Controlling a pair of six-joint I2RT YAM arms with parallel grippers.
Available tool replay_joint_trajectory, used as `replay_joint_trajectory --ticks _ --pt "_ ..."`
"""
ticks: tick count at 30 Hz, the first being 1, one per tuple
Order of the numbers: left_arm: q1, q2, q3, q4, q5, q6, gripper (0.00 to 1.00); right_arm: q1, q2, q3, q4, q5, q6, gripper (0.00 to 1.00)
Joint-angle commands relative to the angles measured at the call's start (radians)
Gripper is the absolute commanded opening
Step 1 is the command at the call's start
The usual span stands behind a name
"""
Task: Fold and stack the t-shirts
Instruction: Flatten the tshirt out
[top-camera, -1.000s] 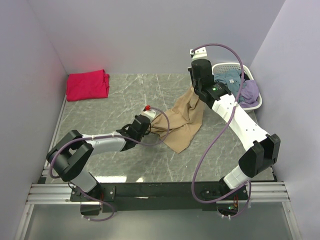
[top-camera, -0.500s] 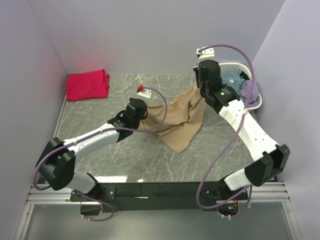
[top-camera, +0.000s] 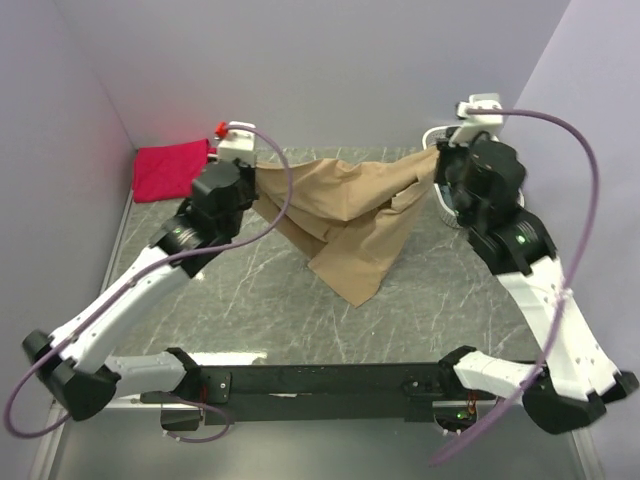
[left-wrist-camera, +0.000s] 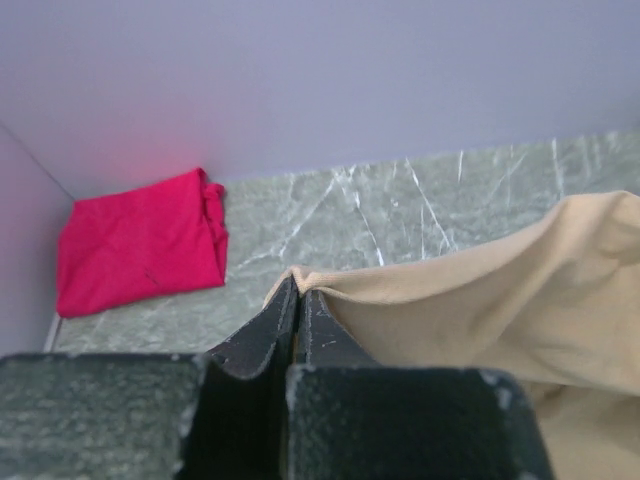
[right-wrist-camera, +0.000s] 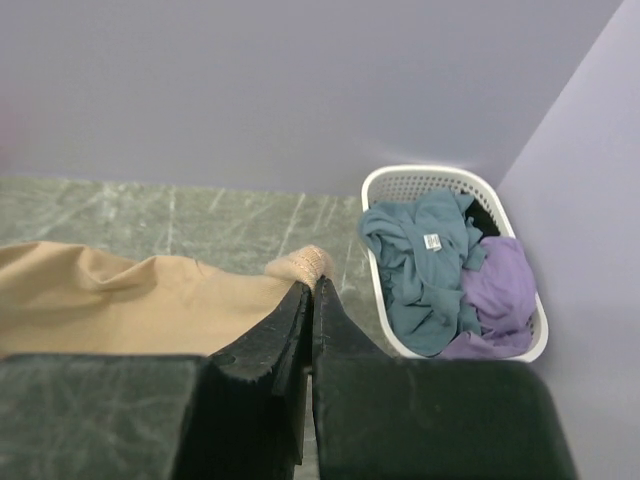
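Note:
A tan t-shirt (top-camera: 345, 215) hangs stretched between both arms above the marble table, its lower part trailing down to the table surface. My left gripper (top-camera: 252, 175) is shut on its left edge; the pinched hem shows at the fingertips (left-wrist-camera: 297, 283) in the left wrist view. My right gripper (top-camera: 437, 160) is shut on the right edge, with a ribbed bit of tan cloth (right-wrist-camera: 300, 265) bunched at its tips (right-wrist-camera: 313, 283). A folded red-pink t-shirt (top-camera: 170, 168) lies flat in the back left corner, also seen as the red-pink t-shirt (left-wrist-camera: 140, 245) in the left wrist view.
A white lattice basket (right-wrist-camera: 400, 180) at the back right holds teal and purple clothes; the right arm mostly hides it in the top view. Grey walls close the table on the left, back and right.
Both arms have lifted and moved apart, raising the tan t-shirt off the table and stretching it wide. The left gripper went up toward the back left, the right one toward the basket.

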Motion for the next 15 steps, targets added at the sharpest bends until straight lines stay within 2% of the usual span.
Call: replay_joint_trajectory --ticks 1,7,11,15 --pt "0.004 -0.128 0.082 -0.098 -0.007 -0.011 0.01 0.012 -0.11 0.075 -0.032 -0.033 0.006 0.03" --pt "0.004 -0.234 0.148 -0.178 -0.021 -0.017 0.01 0.018 -0.214 0.066 -0.034 -0.009 0.003 0.03" --pt "0.004 -0.297 0.2 -0.219 0.071 -0.009 0.01 0.02 -0.259 0.092 -0.043 -0.027 -0.005 0.04" --pt "0.005 -0.312 0.341 -0.387 0.21 -0.021 0.01 0.018 -0.291 0.133 -0.071 -0.052 -0.01 0.04"
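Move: The tan t-shirt already hangs from both shut grippers, its lower corner trailing on the table. Its middle lies about 14 cm to the right of the left hand, 4 cm back and 15 cm below, and 13 cm to the left of the right hand, 3 cm back and 23 cm below. The folded red t-shirt is some 21 cm ahead and 22 cm to the left of the left hand. The laundry basket is about 18 cm ahead and 15 cm to the right of the right hand, far below. The tan t-shirt is lifted, drawn back and stretched sideways, both grippers keeping their pinch on its corners. The left hand climbs about 12 cm while coming back nearly as far and going left; the right comes back about 10 cm, rising and going right. Both fingertips tip upward slightly. ##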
